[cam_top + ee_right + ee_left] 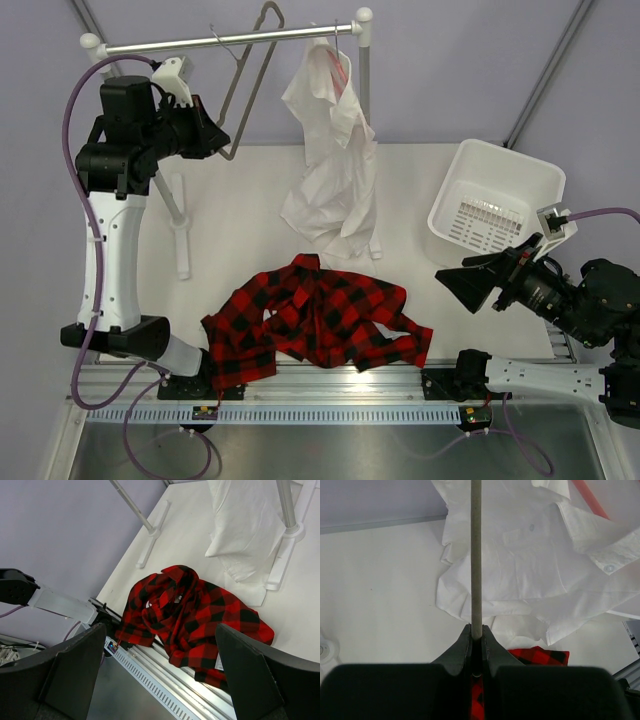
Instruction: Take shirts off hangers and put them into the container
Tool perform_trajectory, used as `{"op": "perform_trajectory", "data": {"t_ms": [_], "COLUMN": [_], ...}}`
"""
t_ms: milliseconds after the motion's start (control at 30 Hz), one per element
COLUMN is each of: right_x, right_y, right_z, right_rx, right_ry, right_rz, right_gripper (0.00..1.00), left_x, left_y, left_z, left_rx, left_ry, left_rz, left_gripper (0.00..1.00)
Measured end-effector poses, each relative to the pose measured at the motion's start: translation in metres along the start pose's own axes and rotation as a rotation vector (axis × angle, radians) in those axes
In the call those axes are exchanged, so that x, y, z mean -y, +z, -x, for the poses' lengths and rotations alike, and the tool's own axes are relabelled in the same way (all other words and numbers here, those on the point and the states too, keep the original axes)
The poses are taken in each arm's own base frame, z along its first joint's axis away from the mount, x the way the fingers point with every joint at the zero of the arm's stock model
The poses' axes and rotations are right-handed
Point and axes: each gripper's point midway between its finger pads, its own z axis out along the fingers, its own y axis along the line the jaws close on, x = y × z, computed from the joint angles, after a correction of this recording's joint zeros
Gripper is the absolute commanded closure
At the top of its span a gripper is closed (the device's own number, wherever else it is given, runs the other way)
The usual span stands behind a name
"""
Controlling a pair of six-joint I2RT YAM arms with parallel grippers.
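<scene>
The red-and-black plaid shirt [320,320] lies crumpled off its hanger at the table's near edge, also seen in the right wrist view [190,615]. The bare grey-brown hanger [250,80] hangs from the rail, and my left gripper [220,140] is shut on its lower bar [476,555]. The white shirt [335,160] hangs on the pink hanger [340,65], just beyond that bar [535,555]. The white container [495,200] stands at the right. My right gripper [470,280] hovers open beside it, above the plaid shirt's right end, nothing between its fingers [75,670].
A silver rail [230,40] with white knobs spans the back on two posts with white feet [182,245]. A metal rail [330,380] runs along the table's near edge under the plaid shirt's hem.
</scene>
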Motion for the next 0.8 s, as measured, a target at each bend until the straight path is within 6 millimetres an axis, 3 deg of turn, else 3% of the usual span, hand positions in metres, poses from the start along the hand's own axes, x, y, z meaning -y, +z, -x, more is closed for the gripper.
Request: {"op": "perform_trajectory", "data": {"t_ms": [167,333,400,500,567,600,633,800], "right_x": [-0.001,-0.001,-0.002,-0.005,-0.005,-0.006,-0.007,0.006], "right_y": [0.001,0.006,0.011,0.026,0.042,0.056,0.069,0.135], "right_z": [0.001,-0.001,-0.004,-0.014,-0.032,-0.047,-0.061,-0.166], "right_rx": [0.002,-0.005,-0.017,-0.046,-0.091,-0.124,-0.155,-0.389], "right_ry": [0.001,-0.01,-0.018,-0.037,-0.064,-0.08,-0.093,-0.164], "right_rz": [0.0,-0.015,-0.023,-0.036,-0.053,-0.064,-0.073,-0.131], "right_gripper": [0.01,0.01,0.01,0.0,0.01,0.01,0.01,0.01], "left_x": [-0.011,-0.023,-0.028,-0.034,-0.036,-0.037,-0.038,-0.036], "left_y": [0.002,0.006,0.008,0.006,0.005,0.005,0.004,-0.01], "left_z": [0.001,-0.011,-0.016,-0.029,-0.036,-0.039,-0.043,-0.055], "left_rx": [-0.001,-0.033,-0.041,-0.069,-0.08,-0.085,-0.089,-0.066], "left_ry": [-0.015,-0.041,-0.052,-0.082,-0.094,-0.099,-0.104,-0.123], "left_rz": [0.023,0.067,0.086,0.121,0.136,0.142,0.147,0.159], "left_gripper": [1.0,0.9,0.73,0.65,0.56,0.45,0.44,0.34]}}
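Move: My left hand still grips one end of the bare hanger; the spot on the rack's rod where its hook belongs is about 18 cm ahead, 4 cm left and 10 cm above. The white shirt hangs some 23 cm right and 18 cm ahead, its middle 10 cm lower. For my empty right hand, the plaid shirt's middle lies about 19 cm left, 3 cm ahead and 38 cm below; the container is roughly 30 cm right and 33 cm ahead. I lower my left hand about 5 cm, easing it some 3 cm left and finally a little back, so the hanger's hook settles over the rod, and on the way down I open the fingers and let go of the hanger's end. With my right hand, fingers kept wide open, I start slowly, then swoop down and left, about 16 cm down and 14 cm across, tilting towards the crumpled plaid shirt. ##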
